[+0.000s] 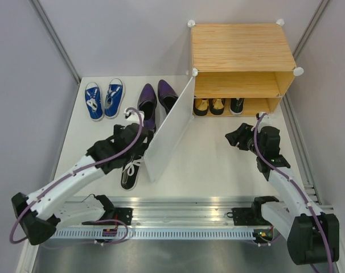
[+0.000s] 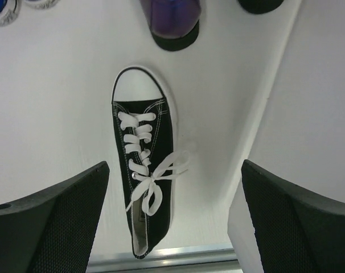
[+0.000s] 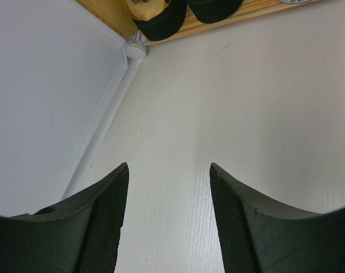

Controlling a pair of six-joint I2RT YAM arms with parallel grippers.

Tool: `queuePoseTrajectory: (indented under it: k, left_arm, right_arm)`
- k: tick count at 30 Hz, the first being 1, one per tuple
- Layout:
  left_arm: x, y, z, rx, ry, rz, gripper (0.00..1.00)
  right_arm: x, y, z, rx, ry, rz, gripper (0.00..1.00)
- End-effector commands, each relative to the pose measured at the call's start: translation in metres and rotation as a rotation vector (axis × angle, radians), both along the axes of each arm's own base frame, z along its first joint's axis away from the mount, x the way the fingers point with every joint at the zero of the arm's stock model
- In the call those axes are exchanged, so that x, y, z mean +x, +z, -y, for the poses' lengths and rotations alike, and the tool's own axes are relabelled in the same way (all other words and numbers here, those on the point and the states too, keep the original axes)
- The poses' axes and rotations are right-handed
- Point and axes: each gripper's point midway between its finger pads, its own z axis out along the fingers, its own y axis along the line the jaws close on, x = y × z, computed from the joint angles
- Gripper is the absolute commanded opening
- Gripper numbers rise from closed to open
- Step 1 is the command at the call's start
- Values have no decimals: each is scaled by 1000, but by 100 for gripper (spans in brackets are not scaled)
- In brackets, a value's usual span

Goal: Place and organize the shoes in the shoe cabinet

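Observation:
A black sneaker (image 2: 144,176) with white laces lies on the table (image 1: 218,165), toe pointing away. My left gripper (image 2: 174,165) hangs above it, open wide, touching nothing. In the top view this gripper (image 1: 134,149) is just left of the open white door panel (image 1: 169,128). The blue sneakers (image 1: 104,99) and purple dress shoes (image 1: 155,99) stand at the back left. The wood-grain shoe cabinet (image 1: 241,45) holds the gold shoes (image 1: 209,106) and one black shoe (image 1: 237,105) on its lower shelf. My right gripper (image 1: 234,138) hovers open and empty before the cabinet.
The door panel (image 2: 309,114) stands close on the right of my left gripper. A white corner connector (image 3: 136,50) marks the cabinet's lower front corner. Grey walls enclose the table on the left, back and right. The metal rail (image 1: 178,219) runs along the near edge.

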Motion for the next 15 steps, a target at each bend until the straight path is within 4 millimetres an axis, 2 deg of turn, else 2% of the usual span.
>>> queuePoseTrajectory:
  k: [1,2,3,5,7,9,13,15]
  left_arm:
    - [7,-22,-14,67,110,-146,100]
    - [13,-26,-24,40,168,-175,99]
    - [15,-32,-19,-6,159,-214,99]
    - [20,-40,-23,-57,185,-245,97]
    - [20,-54,-16,-119,189,-304,97]
    - [20,-62,-18,-136,215,-328,97]
    - [13,-100,-26,-164,303,-456,98]
    - [12,-109,-28,-197,339,-492,96]
  right_arm:
    - [0,13,-4,22,16,59,64]
    - [0,14,-4,21,13,65,64]
    - [0,15,-4,21,13,67,64]
    - [0,17,-3,22,10,74,64]
    - [-1,17,-4,24,12,75,65]
    - [-1,17,-4,28,10,73,65]
    - [-1,20,-3,30,7,81,65]
    - [-2,20,-3,31,0,83,65]
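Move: The black sneaker lies almost straight under the left hand, roughly 2 cm to its left and 18 cm down, toe pointing forward. The nearer purple shoe is about 27 cm ahead and 3 cm to the right; the free edge of the open cabinet door stands some 9 cm to the right and 6 cm back. From the idle right hand the sneaker is about 46 cm left, 7 cm back and 10 cm down. Dropping about 9 cm towards the black sneaker's laces, the left hand also shifts some 4 cm left, away from the door, and edges slightly forward. The wrist tips the fingers about 25 degrees further down and turns some 15 degrees counter-clockwise; the fingers stay wide open, still above the sneaker. ##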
